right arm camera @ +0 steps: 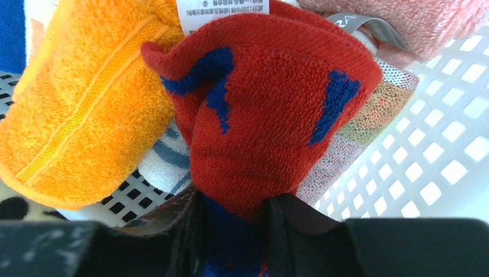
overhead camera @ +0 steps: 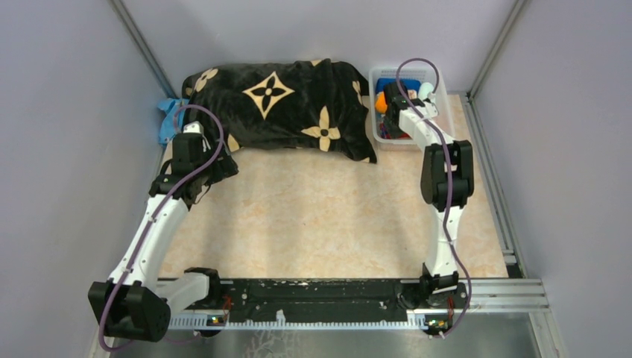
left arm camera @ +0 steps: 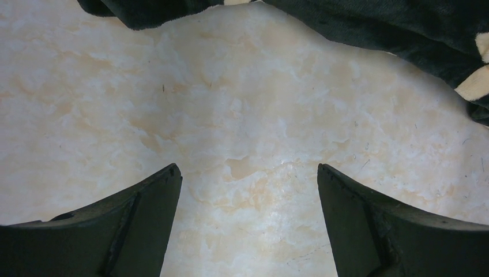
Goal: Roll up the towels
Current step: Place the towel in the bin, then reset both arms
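Note:
In the right wrist view a red towel with blue patches (right arm camera: 271,104) bulges out from between the fingers of my right gripper (right arm camera: 233,202), which is opening around a fold of it. Beside it on the left lies an orange towel (right arm camera: 86,109), and a pink towel (right arm camera: 427,23) shows at the top right. All three are inside the white basket (right arm camera: 427,167). A light blue towel (overhead camera: 168,119) lies at the blanket's far left end. My left gripper (left arm camera: 248,170) is open over bare table, with nothing between its fingers.
The big black blanket with cream flowers (overhead camera: 283,104) covers the back of the table, and its edge (left arm camera: 375,23) lies just beyond the left gripper. The basket (overhead camera: 444,97) stands at the back right corner. Grey walls close in both sides.

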Tool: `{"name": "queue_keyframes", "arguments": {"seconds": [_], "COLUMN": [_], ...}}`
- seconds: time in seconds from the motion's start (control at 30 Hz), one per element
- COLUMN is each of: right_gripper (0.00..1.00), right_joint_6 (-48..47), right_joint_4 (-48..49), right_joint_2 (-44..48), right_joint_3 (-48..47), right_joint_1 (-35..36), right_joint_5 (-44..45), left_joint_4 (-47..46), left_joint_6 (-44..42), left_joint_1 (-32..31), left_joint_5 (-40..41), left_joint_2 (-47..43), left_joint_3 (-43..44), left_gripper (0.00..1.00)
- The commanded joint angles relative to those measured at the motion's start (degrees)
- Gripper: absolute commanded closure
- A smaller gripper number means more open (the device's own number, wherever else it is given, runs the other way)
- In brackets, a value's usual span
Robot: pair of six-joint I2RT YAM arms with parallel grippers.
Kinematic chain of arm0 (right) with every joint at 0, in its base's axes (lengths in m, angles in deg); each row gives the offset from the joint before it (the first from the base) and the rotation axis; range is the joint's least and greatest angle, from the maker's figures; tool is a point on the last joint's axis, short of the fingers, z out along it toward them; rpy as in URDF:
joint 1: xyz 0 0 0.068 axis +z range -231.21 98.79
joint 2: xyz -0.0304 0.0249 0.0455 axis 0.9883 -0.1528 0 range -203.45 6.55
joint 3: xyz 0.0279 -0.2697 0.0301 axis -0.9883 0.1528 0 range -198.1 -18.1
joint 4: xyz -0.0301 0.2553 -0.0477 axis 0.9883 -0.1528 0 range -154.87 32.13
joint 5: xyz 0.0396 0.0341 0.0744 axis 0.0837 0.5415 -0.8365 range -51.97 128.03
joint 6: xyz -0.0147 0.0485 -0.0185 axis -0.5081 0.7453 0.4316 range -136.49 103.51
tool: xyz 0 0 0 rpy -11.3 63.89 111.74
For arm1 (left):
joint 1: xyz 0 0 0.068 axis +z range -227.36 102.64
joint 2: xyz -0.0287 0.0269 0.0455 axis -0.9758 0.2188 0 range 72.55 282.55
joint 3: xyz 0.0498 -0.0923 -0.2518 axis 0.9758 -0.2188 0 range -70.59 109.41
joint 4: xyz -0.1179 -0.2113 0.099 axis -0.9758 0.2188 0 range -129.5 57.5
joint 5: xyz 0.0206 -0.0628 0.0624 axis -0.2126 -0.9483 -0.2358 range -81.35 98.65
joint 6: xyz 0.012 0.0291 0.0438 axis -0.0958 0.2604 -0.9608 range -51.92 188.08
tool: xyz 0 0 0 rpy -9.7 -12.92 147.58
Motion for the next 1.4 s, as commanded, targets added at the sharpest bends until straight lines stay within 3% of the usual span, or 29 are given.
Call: {"name": "queue_keyframes", "arguments": {"seconds": [0.0,0.6,0.83,0.97,1.2,1.37], "right_gripper": [0.63,0.35,0.33,0.27,0.13,0.12], "right_joint_6": [-0.4,-0.1,-1.0,-7.5,-26.2,-39.9], "right_joint_4": [0.1,-2.9,-1.1,3.5,12.0,15.8], "right_joint_2": [3.6,9.3,16.3,25.2,49.2,69.5], "right_joint_3": [0.3,1.4,8.0,15.4,34.5,44.2], "right_joint_1": [0.1,0.1,0.1,0.2,-0.1,-0.2], "right_joint_5": [-0.9,-0.2,-1.6,-3.6,-6.5,-6.3], "left_joint_4": [-0.6,-0.7,-0.6,-1.9,-3.1,-3.0], "left_joint_6": [-0.4,-0.4,-0.3,-0.5,-0.9,-2.0], "left_joint_1": [0.6,1.0,1.1,1.1,1.1,1.0], "left_joint_5": [-0.8,-0.4,0.5,-1.0,-1.9,-1.5], "left_joint_2": [-1.3,-2.4,-3.9,-5.8,-13.6,-22.9], "left_joint_3": [-0.5,-0.6,-0.4,-0.9,-1.1,-0.7], "left_gripper": [0.07,0.05,0.04,0.04,0.04,0.03]}}
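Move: Inside the bin, the right fingers still hold the left near end of the red-and-blue towel, its middle about 2 cm ahead, 3 cm right and 2 cm below. The orange towel lies roughly 8 cm ahead, 1 cm right and 2 cm down; the pink towel about 1 cm ahead, 11 cm right and 3 cm down. From the left hand, the red-and-blue towel is some 20 cm ahead, 43 cm right and 13 cm lower. Opening wide, the right fingers let go of the red-and-blue towel as the hand eases straight up a few centimetres, then pulls faster back and up out of the bin, about 17 cm back and 15 cm up in all, the wrist tipping up and turning counter-clockwise some 20 degrees. Late on, the open left hand rises about 8 cm and draws back a little, tilting up. ##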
